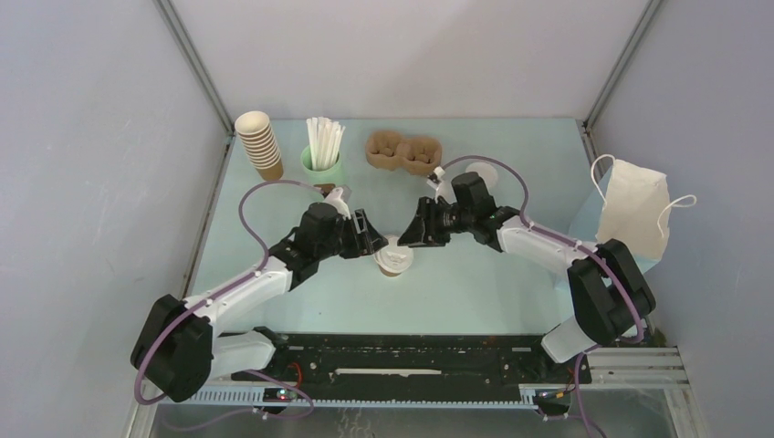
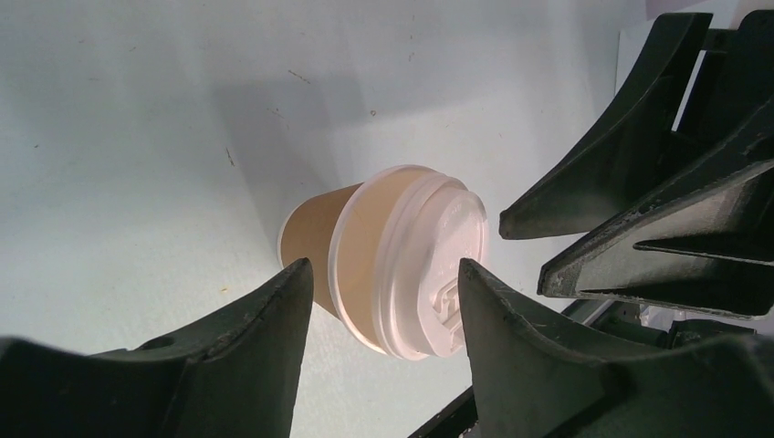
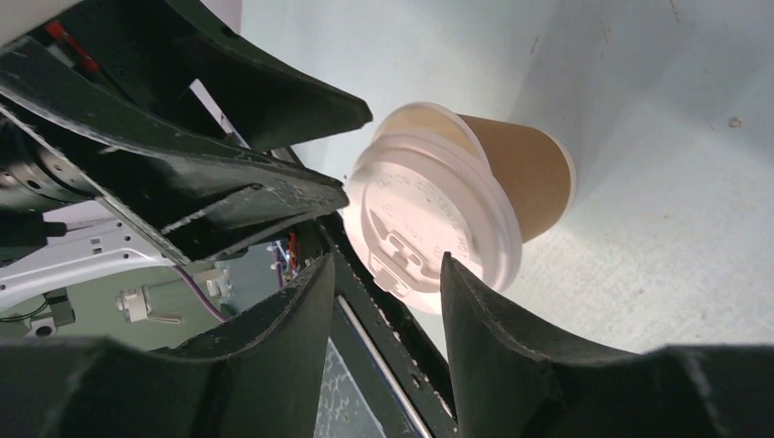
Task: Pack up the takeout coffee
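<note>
The takeout coffee (image 1: 394, 259), a small brown paper cup with a white lid, stands upright on the pale green table between the two arms. My left gripper (image 1: 374, 245) is at its left side and my right gripper (image 1: 413, 235) at its upper right, both tips close to the lid. In the left wrist view the coffee (image 2: 383, 260) shows just beyond my left gripper (image 2: 383, 274), whose jaws stand apart. In the right wrist view the lid (image 3: 429, 219) lies past my right gripper (image 3: 383, 269), also open, with nothing clamped.
A brown pulp carrier (image 1: 404, 152) sits at the back centre. Left of it are a mint-green cup of white straws (image 1: 322, 155) and a stack of lidless brown cups (image 1: 259, 144). A white paper bag (image 1: 634, 219) stands at the right edge.
</note>
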`<state>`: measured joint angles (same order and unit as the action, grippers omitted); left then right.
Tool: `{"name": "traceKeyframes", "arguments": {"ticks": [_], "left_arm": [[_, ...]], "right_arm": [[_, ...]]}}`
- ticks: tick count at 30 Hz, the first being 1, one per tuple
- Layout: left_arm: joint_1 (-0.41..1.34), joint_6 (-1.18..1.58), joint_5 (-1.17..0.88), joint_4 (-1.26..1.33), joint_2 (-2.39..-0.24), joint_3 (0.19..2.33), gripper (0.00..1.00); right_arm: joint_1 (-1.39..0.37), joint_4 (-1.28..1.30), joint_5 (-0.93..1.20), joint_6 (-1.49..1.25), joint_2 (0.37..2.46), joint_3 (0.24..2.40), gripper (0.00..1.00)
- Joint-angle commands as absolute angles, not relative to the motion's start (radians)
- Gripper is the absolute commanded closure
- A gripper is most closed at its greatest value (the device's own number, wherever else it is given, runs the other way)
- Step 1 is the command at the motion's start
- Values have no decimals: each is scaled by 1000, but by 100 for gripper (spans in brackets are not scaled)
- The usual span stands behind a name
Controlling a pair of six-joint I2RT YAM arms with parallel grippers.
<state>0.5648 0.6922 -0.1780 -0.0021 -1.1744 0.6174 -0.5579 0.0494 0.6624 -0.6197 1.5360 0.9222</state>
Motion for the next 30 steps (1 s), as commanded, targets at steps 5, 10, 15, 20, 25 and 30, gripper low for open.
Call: {"name": "traceKeyframes", "arguments": {"ticks": [5,10,15,20,25,30], "left_arm": [[569,691,-160,7,-1128,598,33],[535,691,-121,-49,-1043,573,18],[492,694,-119,-71,-947,526,6],[475,702,-121,-88,-887,486,4],[468,701,-128,-101,-850,460,3],[467,707,-133,-85,-854,447,2]], "right_arm": [[-581,29,649,-615,1542,995,43],[-647,319,380,-341,1462,1058,18],[-757,467,183,-139,1470,1125,0],[-831,497,148,-120,1535,1199,0],[-879,514,68,-104,1563,1223,0],[-886,512,40,-100,1579,1230,0]]}}
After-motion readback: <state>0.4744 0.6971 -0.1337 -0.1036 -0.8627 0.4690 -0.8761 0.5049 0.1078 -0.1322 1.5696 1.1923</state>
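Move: The white lid sits crooked on the brown paper cup, some 4 cm back, 4 cm to the right and 3 cm below the left hand. From the right hand that lid is about 4 cm back, 4 cm to the left and 3 cm lower. Counted from the right hand, the brown cup holder is roughly 26 cm ahead and 1 cm left, and the spare lids 22 cm ahead and 17 cm right, both 9 cm below. The lid is freed from both sides: the left hand rises a little, then draws off about 5 cm to the left and slightly back, its fingers spreading wide. The right hand lifts a touch, opens fully and comes back about 2 cm and slightly down, its wrist tipping some 40 degrees so the fingers point more steeply down over the lid. ##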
